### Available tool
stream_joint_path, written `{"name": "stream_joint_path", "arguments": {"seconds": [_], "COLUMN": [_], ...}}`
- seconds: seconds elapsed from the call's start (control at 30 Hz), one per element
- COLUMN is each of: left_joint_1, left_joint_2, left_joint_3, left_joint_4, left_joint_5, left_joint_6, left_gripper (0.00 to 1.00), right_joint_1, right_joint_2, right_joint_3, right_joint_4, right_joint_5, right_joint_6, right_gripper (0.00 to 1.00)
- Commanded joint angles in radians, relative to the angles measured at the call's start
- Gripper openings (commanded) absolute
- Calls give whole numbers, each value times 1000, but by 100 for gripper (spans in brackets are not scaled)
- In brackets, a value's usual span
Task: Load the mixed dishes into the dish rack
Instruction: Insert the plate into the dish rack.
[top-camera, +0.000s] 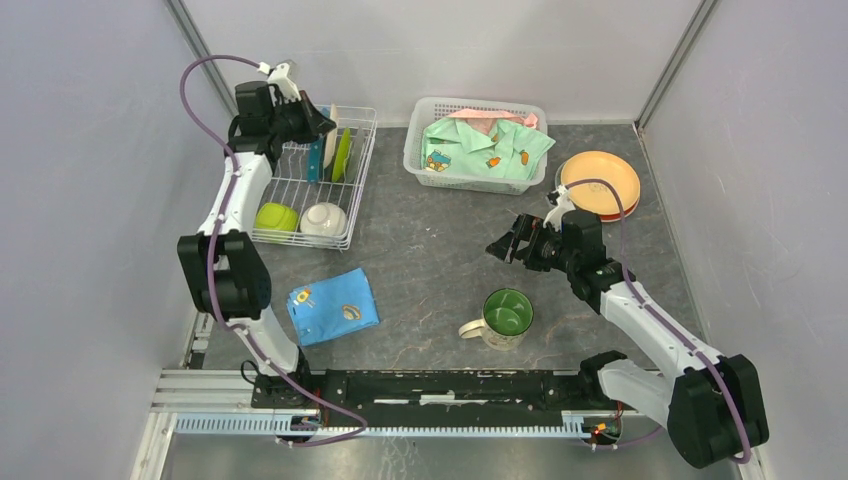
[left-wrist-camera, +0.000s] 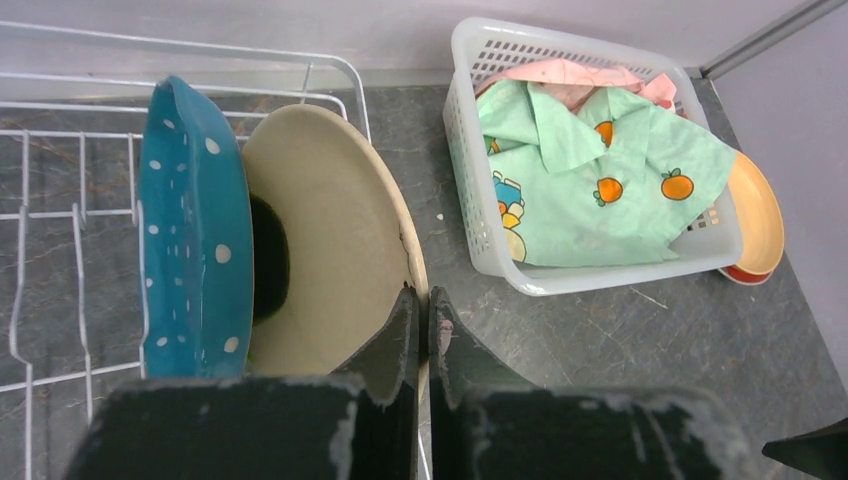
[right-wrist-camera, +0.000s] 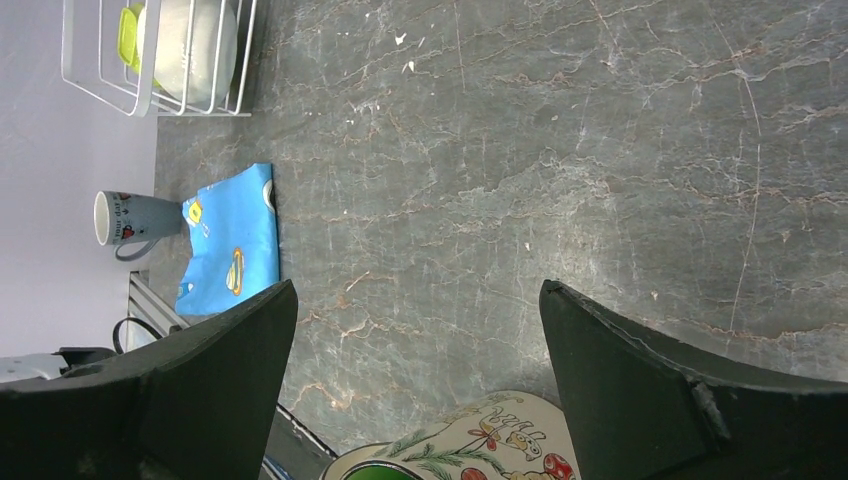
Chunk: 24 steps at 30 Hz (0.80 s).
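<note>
The dish rack (top-camera: 352, 190) stands at the back left. Upright in it are a blue dotted plate (left-wrist-camera: 192, 240) and a cream plate (left-wrist-camera: 330, 230). My left gripper (left-wrist-camera: 424, 305) is shut on the cream plate's rim, over the rack's far end (top-camera: 318, 122). A lime-green bowl (top-camera: 276, 217) and a white bowl (top-camera: 324, 218) sit in the rack's near end. The green-lined beige mug (top-camera: 507, 316) stands on the table. My right gripper (top-camera: 510, 245) hangs open and empty above the table, with the mug (right-wrist-camera: 470, 440) at the bottom edge of its wrist view. An orange plate (top-camera: 600, 182) lies on a red one.
A white latticed basket (top-camera: 478, 143) with green clothing stands at the back middle. A folded blue cloth (top-camera: 333, 305) lies in front of the rack. A grey mug (right-wrist-camera: 125, 220) stands past the cloth by the left wall. Grey walls close in three sides.
</note>
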Motion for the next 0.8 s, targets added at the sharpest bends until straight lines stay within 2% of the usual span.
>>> {"name": "stream_joint_path", "arguments": {"seconds": [0.0,0.43,0.77], "left_joint_1": [5,7,7], "left_joint_2": [39,158,208], "left_joint_3": [73,173,223], "left_joint_4": [7,-14,-36], "left_joint_5": [76,26,-6], "left_joint_6": [2,92,103], "left_gripper": [2,2,5], "right_joint_1": [3,2,2], "right_joint_2": [2,-5,-20], "right_joint_3": [49,71,71], "right_joint_4": [10,-28,-30], "right_joint_5": [26,47,58], "right_joint_6": [-18,-17,-6], "right_gripper": [98,98,98]}}
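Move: The slot for the cream plate, still pinched by its rim in the left hand, lies roughly 5 cm ahead of that hand, 2 cm to its left and 13 cm below. The blue plate stands about 5 cm ahead and 5 left, the green plate some 3 cm straight ahead, both that low. The white bowl sits about 12 cm back and 5 left, 20 cm down. From the right hand the slot is some 28 cm ahead and 37 left, about level. The cream plate is lowered and fed forward into the gap between the blue and green plates: the left hand first goes mostly down, then forward and down together, about 4 cm each way in all. The wrist barely tips, and the fingertips still pinch the rim at the end, their opening unchanged. ##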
